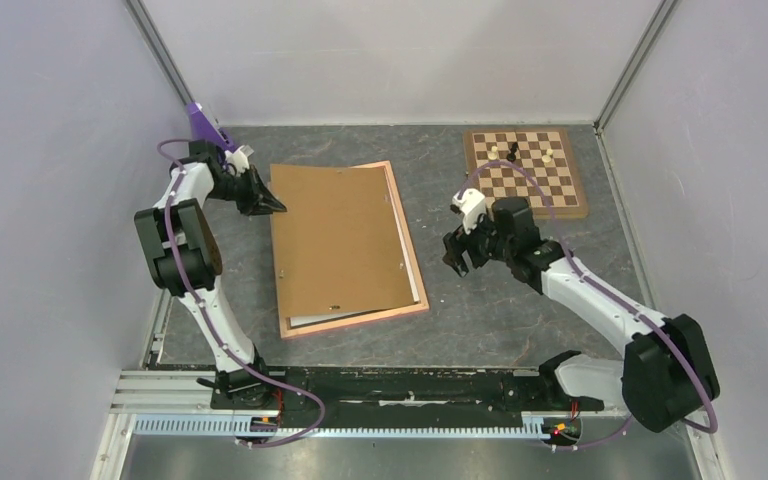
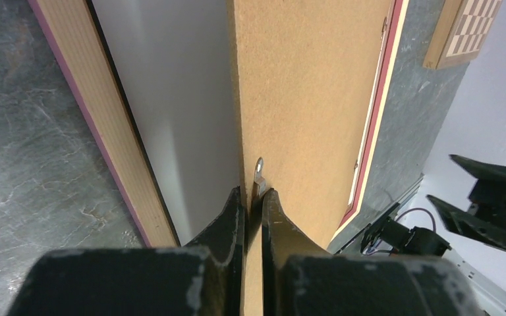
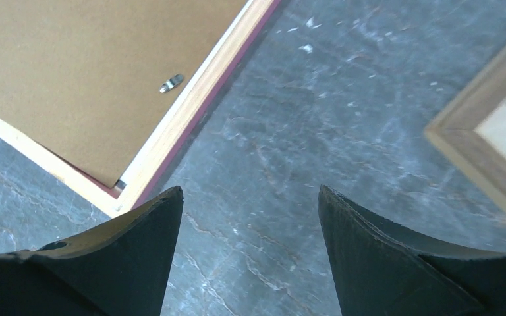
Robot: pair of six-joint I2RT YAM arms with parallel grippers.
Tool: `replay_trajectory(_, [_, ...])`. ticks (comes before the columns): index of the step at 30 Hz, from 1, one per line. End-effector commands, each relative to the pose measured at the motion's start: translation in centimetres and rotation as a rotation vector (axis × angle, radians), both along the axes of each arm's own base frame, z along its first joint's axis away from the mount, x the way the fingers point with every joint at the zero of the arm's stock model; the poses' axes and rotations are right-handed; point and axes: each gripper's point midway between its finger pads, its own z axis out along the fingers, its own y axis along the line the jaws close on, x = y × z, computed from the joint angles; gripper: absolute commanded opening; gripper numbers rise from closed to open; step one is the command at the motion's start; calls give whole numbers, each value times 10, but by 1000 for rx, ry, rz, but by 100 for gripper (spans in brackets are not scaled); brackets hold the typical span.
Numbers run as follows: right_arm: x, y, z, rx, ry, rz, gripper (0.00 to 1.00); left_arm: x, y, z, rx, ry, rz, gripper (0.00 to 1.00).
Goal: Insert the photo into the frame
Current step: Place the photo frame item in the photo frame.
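The frame (image 1: 360,321) lies back-up on the table, its pink edge and pale wood rail (image 2: 85,99) showing. A brown backing board (image 1: 335,240) rests skewed over it. My left gripper (image 1: 278,205) is shut on the board's left edge (image 2: 303,85), its fingertips (image 2: 253,197) next to a small metal tab (image 2: 259,172). Under the held edge a white sheet (image 2: 171,99) lies inside the frame. The photo is hidden; no printed side shows. My right gripper (image 1: 457,258) hovers open over bare table (image 3: 250,194), right of the frame's corner (image 3: 191,108), holding nothing.
A brown-and-cream chessboard (image 1: 527,172) with a few pieces sits at the back right, its corner near my right gripper (image 3: 494,151). Grey walls close in the table on three sides. A purple part (image 1: 200,122) stands behind the left arm.
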Motion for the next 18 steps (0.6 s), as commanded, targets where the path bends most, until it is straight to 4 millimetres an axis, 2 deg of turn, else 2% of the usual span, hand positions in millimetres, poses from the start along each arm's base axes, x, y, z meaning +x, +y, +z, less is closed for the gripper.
replay_trajectory(1, [-1,27,-10,52,-29,63,78,11,28,-7,200,-78,54,2])
replay_trajectory(12, [-4,59,-51,111,86,121,77,-6,21,-17,149,-68,118,2])
replay_trajectory(18, [-3,71,-65,134,129,149,76,-9,14,-25,109,-63,111,2])
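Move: The left hand still pinches the brown board by its left edge; the middle of the photo frame lies about 15 cm to its right, 8 cm back and 7 cm below. From the open right hand the frame's right bar has its middle some 10 cm left, 6 cm ahead and 10 cm below. The frame's near-right corner is about 5 cm left and 11 cm back, the chessboard roughly 24 cm ahead and 21 cm right. Open right hand drops 7 cm and left 5 towards frame's right bar; left hand drags pinched board back 2. ##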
